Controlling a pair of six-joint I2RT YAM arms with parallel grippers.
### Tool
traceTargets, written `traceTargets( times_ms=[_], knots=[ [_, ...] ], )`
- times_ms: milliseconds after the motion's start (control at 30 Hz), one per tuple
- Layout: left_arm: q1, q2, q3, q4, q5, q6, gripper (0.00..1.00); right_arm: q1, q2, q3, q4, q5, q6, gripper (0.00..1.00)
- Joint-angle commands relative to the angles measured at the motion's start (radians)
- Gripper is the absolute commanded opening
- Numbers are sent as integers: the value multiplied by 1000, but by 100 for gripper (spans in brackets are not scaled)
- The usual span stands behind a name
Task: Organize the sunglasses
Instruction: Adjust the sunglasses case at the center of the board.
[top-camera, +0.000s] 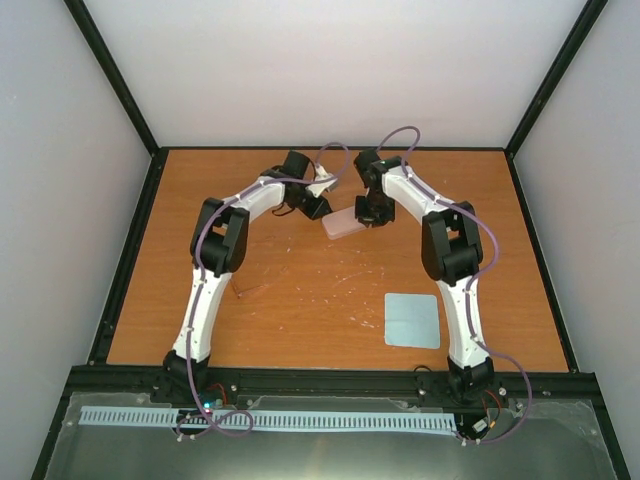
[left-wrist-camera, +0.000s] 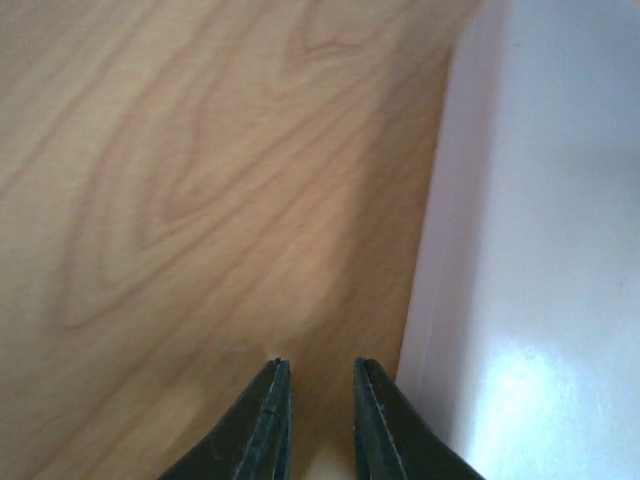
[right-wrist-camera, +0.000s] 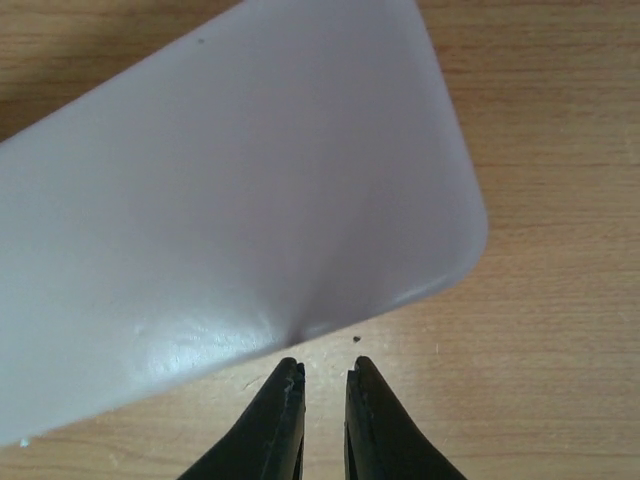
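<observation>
The pink case (top-camera: 343, 222) lies shut on the wooden table, between my two grippers. My left gripper (top-camera: 318, 200) is at its left end; in the left wrist view the case (left-wrist-camera: 540, 250) fills the right side, and the gripper (left-wrist-camera: 320, 370) is slightly open over bare wood. My right gripper (top-camera: 368, 212) is at the case's right end. In the right wrist view the gripper (right-wrist-camera: 324, 365) is narrowly open with nothing between the jaws, just short of the edge of the case (right-wrist-camera: 230, 200). A faint thin amber shape, apparently the sunglasses (top-camera: 246, 289), lies by the left arm's elbow.
A light blue square cloth (top-camera: 412, 320) lies flat at the front right, next to the right arm's lower link. Black frame rails (top-camera: 130, 250) border the table on the left, right and near sides. White walls stand behind.
</observation>
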Motion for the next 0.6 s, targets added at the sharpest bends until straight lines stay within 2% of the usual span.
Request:
traceTargets(
  times_ms=[0, 100, 167, 233, 300, 367, 567],
  knots=[
    [-20, -2, -1, -38, 54, -20, 20, -8, 56, 60, -74, 64, 9, 13],
    [-35, -14, -10, -55, 76, -10, 20, -14, 59, 82, -79, 58, 9, 18],
    [-48, -26, -22, -58, 91, -8, 20, -22, 30, 72, -64, 30, 21, 36],
    [-60, -40, -38, -57, 102, -9, 20, -32, -10, 29, -34, -16, 37, 58],
    [-78, -54, -56, -54, 117, -13, 20, -42, -47, -18, 3, -65, 53, 67],
    [-96, -69, -78, -49, 139, -8, 20, -47, -61, -41, 22, -102, 58, 72],
    [-134, -95, -115, -41, 180, -8, 20, -47, -48, -38, 46, -142, 56, 73]
  ],
)
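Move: Just beyond the left end of the sunglasses case, the left hand has the case's middle about 7 cm to its right, 2 cm back and roughly 1 cm lower. From the right hand, over the near edge towards the right end, that middle lies some 5 cm left, 2 cm ahead and 2 cm below. A blue cloth sits about 27 cm back and 10 cm right of the right hand, on the table 4 cm below it. Sweeping back and to its right by about 8 cm at one height, the left hand pushes the case's left end back towards the robot, turning slightly clockwise, fingers nearly shut. The right hand stays near the other end, dips about 1 cm and comes back up, drifting slightly right while its fingers spread wide over the case. ##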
